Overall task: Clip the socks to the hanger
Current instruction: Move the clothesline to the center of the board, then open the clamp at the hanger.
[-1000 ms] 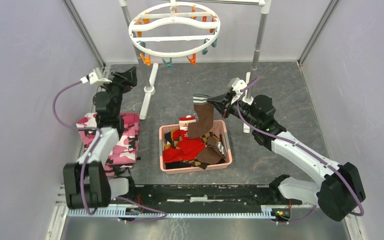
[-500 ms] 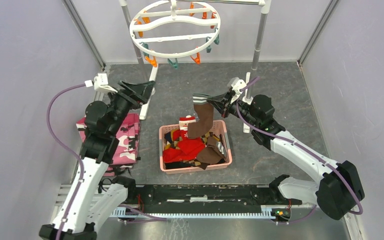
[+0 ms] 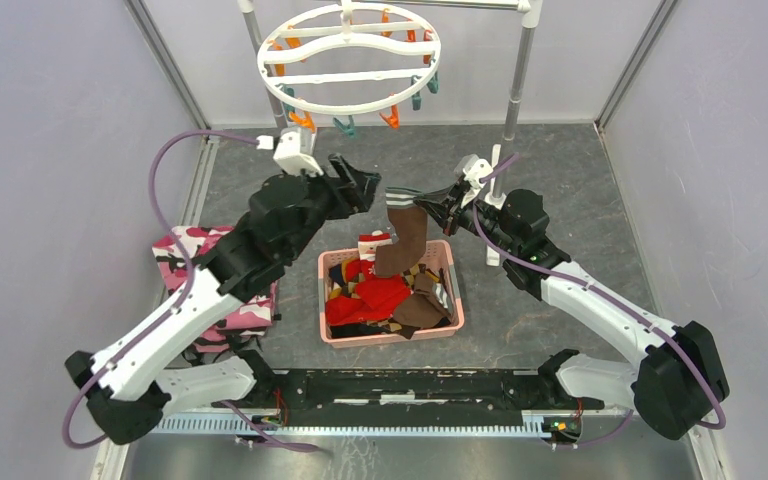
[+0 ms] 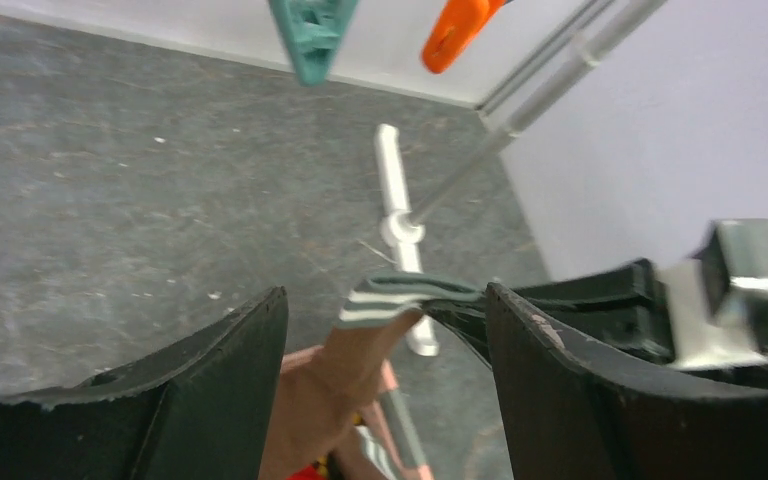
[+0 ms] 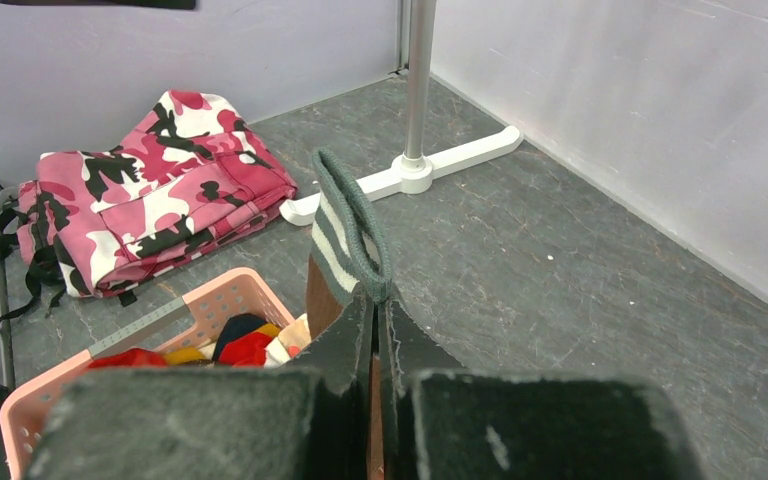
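Observation:
A long dark brown sock (image 3: 405,240) with a grey-and-white striped cuff (image 5: 348,225) hangs over the pink basket (image 3: 455,300). My right gripper (image 3: 432,203) is shut on the cuff's edge (image 5: 375,298). My left gripper (image 3: 368,187) is open just left of the cuff. In the left wrist view the cuff (image 4: 400,293) sits level with the fingertips, between them and touching neither. The white ring hanger (image 3: 320,106) hangs at the back with orange and teal clips (image 4: 312,35) under its rim. More dark brown fabric (image 3: 422,312) lies in the basket.
The basket also holds red and patterned socks (image 3: 370,300). A folded pink camouflage garment (image 3: 250,290) lies left of it. The white rack's poles (image 3: 518,75) and feet (image 4: 400,215) stand behind the basket. Purple walls close in both sides.
My left arm has swung from the left side to the centre, bringing its open gripper up to the sock's cuff. The right arm and the sock have not moved.

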Tool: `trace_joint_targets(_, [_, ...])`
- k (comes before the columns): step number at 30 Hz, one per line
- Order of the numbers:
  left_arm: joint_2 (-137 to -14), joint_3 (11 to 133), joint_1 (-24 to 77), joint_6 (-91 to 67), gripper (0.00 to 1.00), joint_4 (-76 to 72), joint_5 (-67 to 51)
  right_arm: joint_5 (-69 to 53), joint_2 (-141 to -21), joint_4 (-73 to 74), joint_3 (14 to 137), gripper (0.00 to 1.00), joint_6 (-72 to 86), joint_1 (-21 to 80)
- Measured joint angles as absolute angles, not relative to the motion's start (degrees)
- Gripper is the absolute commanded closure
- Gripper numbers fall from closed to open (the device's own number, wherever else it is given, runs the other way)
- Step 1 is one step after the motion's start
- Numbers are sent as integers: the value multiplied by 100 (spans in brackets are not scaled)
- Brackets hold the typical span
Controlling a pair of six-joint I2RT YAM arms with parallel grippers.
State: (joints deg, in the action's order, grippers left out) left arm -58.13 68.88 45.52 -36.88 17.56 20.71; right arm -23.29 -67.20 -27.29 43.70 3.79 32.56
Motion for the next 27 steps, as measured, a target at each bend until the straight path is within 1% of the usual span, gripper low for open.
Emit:
trace_joint_targets(6, [-6573,7352,4663,-2941,20,1741,2926,-2331,-6720,-2727,4370,100,379,3256])
trace_joint_targets(13, [-6652,7496,4661,-2314,19,1387,3583,-2344,-6720,-2727,4370,100,381,3256])
trace_joint_targets(17, [-6742,7561,4630,-2178,19,1118,3693,-2351,-6720,-2727,4370,100,384,3256])
trace_joint_targets(27, [-7070,7703,4099,-2237,26,836,3288,-2353,-6720,-2727,4370,100,384,3256])
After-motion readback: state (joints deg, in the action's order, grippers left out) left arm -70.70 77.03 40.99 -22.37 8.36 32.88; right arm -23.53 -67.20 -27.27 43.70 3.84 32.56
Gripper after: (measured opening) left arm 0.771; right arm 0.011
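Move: The middle teal clip hangs from the hanger's front rim about 12 cm ahead of the left hand, 1 cm to its left and 3 cm higher. Its orange neighbours hang roughly level with it, one some 9 cm to its left, the other 9 cm to its right; the front rim runs about 3 cm above it. From the right hand, still pinching the sock, that teal clip is about 11 cm ahead, 13 cm left and 11 cm up. The middle teal clip is approached by the left hand, which travels about 8 cm forward, fingers staying wide open, dipping slightly at first and then rising and drifting left a couple of centimetres each. On the way the hand swings some 15 degrees counter-clockwise, its left side rolling up and its fingertips tipping up a little, so the finger gap faces the clip under the rim, not yet closed on it. ##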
